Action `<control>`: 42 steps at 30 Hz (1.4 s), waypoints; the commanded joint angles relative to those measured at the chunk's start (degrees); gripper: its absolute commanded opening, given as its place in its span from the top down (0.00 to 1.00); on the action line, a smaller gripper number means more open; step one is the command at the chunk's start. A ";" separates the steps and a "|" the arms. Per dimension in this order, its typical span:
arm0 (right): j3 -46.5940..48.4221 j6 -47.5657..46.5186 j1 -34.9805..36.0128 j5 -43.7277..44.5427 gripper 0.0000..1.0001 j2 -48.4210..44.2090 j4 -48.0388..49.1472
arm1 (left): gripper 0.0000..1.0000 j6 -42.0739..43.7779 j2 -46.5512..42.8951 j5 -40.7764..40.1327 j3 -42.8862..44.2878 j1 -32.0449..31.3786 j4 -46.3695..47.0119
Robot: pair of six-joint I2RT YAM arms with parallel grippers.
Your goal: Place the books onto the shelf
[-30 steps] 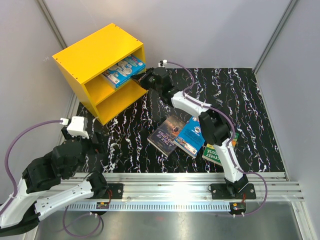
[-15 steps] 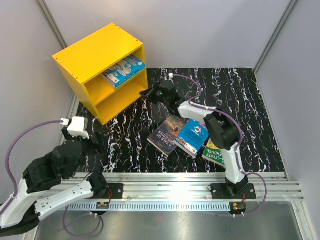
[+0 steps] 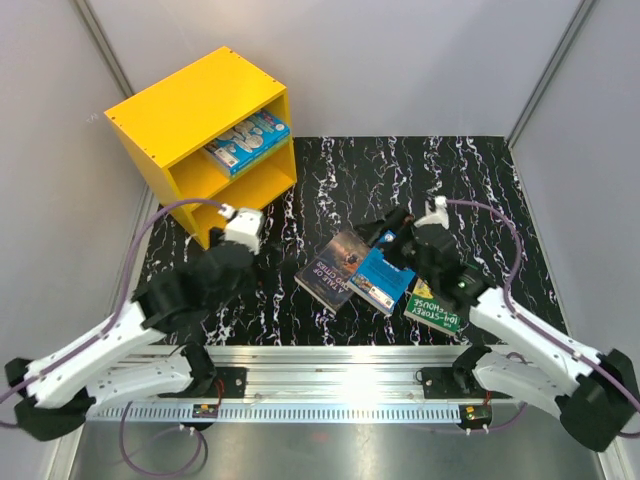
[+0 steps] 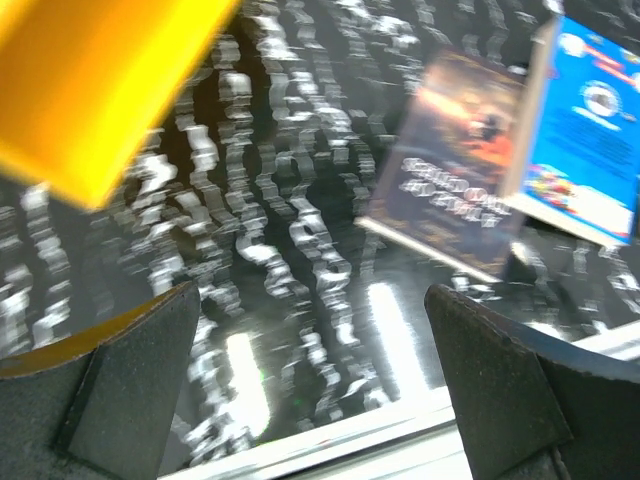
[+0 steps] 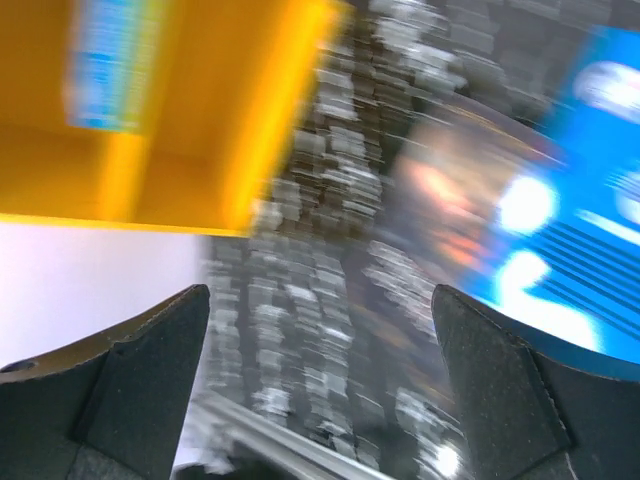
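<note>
The yellow shelf (image 3: 190, 115) stands at the far left with one blue book (image 3: 247, 140) lying in its upper compartment. Three more books lie overlapping mid-table: a dark one (image 3: 333, 268), a blue one (image 3: 383, 277) and a green one (image 3: 432, 306). My left gripper (image 3: 240, 265) hovers open and empty between shelf and books; the blurred left wrist view shows the dark book (image 4: 455, 175) and blue book (image 4: 585, 125) ahead of the left gripper (image 4: 310, 300). My right gripper (image 3: 385, 228) is open and empty high above the books. The right wrist view, also blurred, has the right gripper (image 5: 320, 300) facing the shelf (image 5: 200, 110).
The black marbled table top (image 3: 470, 190) runs to grey walls at the back and sides. An aluminium rail (image 3: 350, 360) carrying both arm bases lines the near edge. The shelf's lower compartment (image 3: 235, 200) holds nothing visible.
My right arm has pulled back from the shelf to the books and its jaws have opened; the blue book stays in the upper compartment. My left arm has swung forward over the table.
</note>
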 commanded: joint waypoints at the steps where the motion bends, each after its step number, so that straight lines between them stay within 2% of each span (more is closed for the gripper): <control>1: -4.87 1.54 -0.86 8.97 0.00 -6.88 -20.59 | 0.01 0.39 8.17 8.84 -0.21 -0.05 14.64; 6: -7.25 2.34 -3.50 9.25 0.00 -10.78 -28.26 | 0.01 -0.22 21.55 17.54 3.30 0.48 24.30; 10: -6.81 -0.46 -7.26 7.40 0.00 -4.04 -29.41 | 0.01 -0.31 33.92 22.81 8.13 1.62 29.23; 13: -8.12 -2.75 -10.08 3.54 0.00 -0.42 -24.59 | 0.01 -1.27 40.96 28.78 11.73 4.77 32.66; 17: -10.50 -3.11 -12.02 -0.25 0.00 2.57 -18.95 | 0.01 -2.16 48.80 32.22 15.16 7.15 34.86; 27: -13.05 -3.46 -13.34 -7.02 0.00 9.96 -8.84 | 0.01 -2.06 67.17 40.39 23.17 8.83 38.12; 34: -12.08 -3.90 -13.52 -6.14 0.00 14.52 -8.67 | 0.01 -5.14 68.77 50.14 18.78 9.36 43.91; 37: -12.17 -3.64 -13.35 -7.02 0.00 18.21 -7.09 | 0.01 -6.63 68.06 57.77 15.70 9.45 47.86; 42: -13.84 -1.01 -13.43 -11.06 0.00 25.24 0.89 | 0.01 -11.11 69.38 66.93 10.35 9.53 54.89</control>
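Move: Below and back from the right hand lies the blue book, about 4 cm nearer the base, 4 cm to its right and 20 cm down; from the left hand it is some 30 cm right, 5 cm ahead and 22 cm below. The dark book lies about 11 cm to the left of the blue one and level with it, the green book some 11 cm to the right of it and 6 cm nearer the base. Sinking about 20 cm with open fingers, the right hand first swings right and tips down, then presses 3-4 cm forward and left, its finger against the blue book's right side. The left hand sweeps some 27 cm right, forward and down to the book's far left edge, steepening about 25 degrees, then stalls there and rolls its left side down, open fingers astride that edge. ##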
